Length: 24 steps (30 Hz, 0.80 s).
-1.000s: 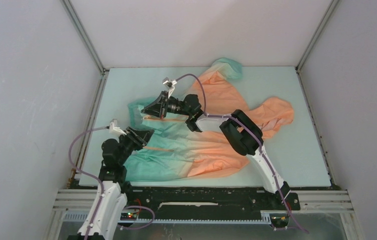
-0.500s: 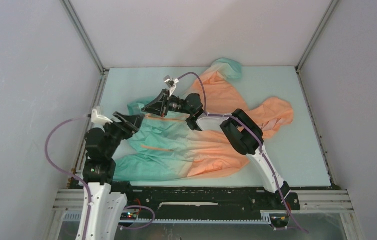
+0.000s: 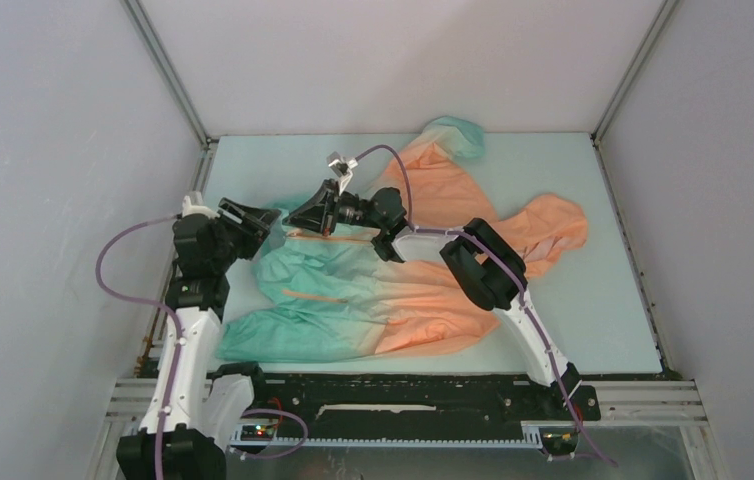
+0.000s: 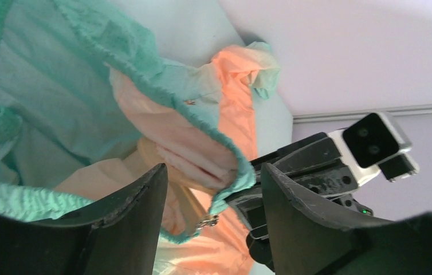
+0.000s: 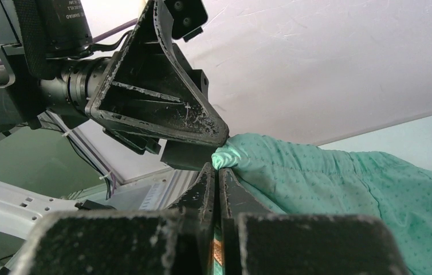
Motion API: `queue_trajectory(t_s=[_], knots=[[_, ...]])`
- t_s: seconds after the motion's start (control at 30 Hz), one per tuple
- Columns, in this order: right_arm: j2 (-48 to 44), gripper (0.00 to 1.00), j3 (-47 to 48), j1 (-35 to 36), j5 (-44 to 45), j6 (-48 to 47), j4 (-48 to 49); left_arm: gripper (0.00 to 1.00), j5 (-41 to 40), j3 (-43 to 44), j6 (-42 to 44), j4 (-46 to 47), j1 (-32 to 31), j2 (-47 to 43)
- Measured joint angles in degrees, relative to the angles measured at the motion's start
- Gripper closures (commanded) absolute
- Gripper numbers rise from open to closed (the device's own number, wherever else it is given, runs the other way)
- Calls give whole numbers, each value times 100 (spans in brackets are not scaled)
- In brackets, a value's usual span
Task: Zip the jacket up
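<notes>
The jacket (image 3: 423, 270) lies spread on the table, teal hem at the left and orange hood at the right. My right gripper (image 3: 293, 219) is shut on the teal hem edge beside the orange zip tape (image 5: 220, 252); its fingers (image 5: 229, 189) are pressed together and hold that corner high above the table. My left gripper (image 3: 265, 216) is open and empty, just left of the right gripper and facing it. In the left wrist view the gripper (image 4: 213, 172) frames the lifted hem (image 4: 234, 172) and a small metal zip pull (image 4: 207, 221). The right gripper (image 4: 311, 166) shows behind them.
The table mat (image 3: 593, 300) is pale green, closed in by white walls with metal corner posts (image 3: 168, 80). A jacket sleeve (image 3: 453, 135) reaches the back edge. The left arm's purple cable (image 3: 113, 260) loops out toward the left wall.
My left gripper has swung from over the jacket's lower front up and toward the back of the table, beside the held hem corner. The right arm has not moved.
</notes>
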Motion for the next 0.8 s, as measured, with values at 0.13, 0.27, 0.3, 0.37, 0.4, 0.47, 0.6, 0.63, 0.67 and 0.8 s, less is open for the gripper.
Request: queue_trajectory(t_s=[0.13,0.27,0.3,0.37,0.4,0.47,0.6,0.63,0.67,0.8], knots=[[0,100,0,7,-35,-22,-2,37,212,-2,-79,339,0,2],[0,100,0,20,-37,-46,-4,42,415,-96,-101,686,0,4],[0,100,0,24,-37,-52,-4,43,463,-127,-103,715,0,9],[0,100,0,26,-37,-61,-2,47,522,-190,-101,739,0,31],[0,100,0,28,-37,-61,-4,48,540,-197,-96,739,0,44],[0,100,0,31,-42,-83,-11,51,597,-199,-81,758,0,74],[0,100,-2,33,-87,-173,-66,65,758,-197,-28,765,0,216],[0,100,-2,35,-111,-212,-92,70,807,-197,-15,765,0,282],[0,100,-7,37,-133,-256,-105,76,837,-197,-9,765,0,343],[0,93,-101,39,-170,-466,-271,99,894,-197,87,791,31,507]])
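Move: The bunched teal hem pinched up in the right fingers lies about 2 cm to the left hand's right, 1 cm ahead and 1 cm below its point; it sits at the right hand's fingertips, 1 cm to its left and 1 cm above. The lower zipper end hangs some 2 cm back of the left hand, 2 cm right and 4 cm below. The near pocket zip lies about 16 cm back, 4 cm right and 17 cm down. The left hand lifts its open fingers about 2 cm while easing to its right, then sinks some 2.5 cm and creeps slightly forward beside the right fingertips, turning about 10 degrees clockwise and closing most of the way to pinch the teal hem right next to the right hand's grip. The right hand keeps its shut grip on the hem almost in place, dipping about 2 cm only towards the end. ##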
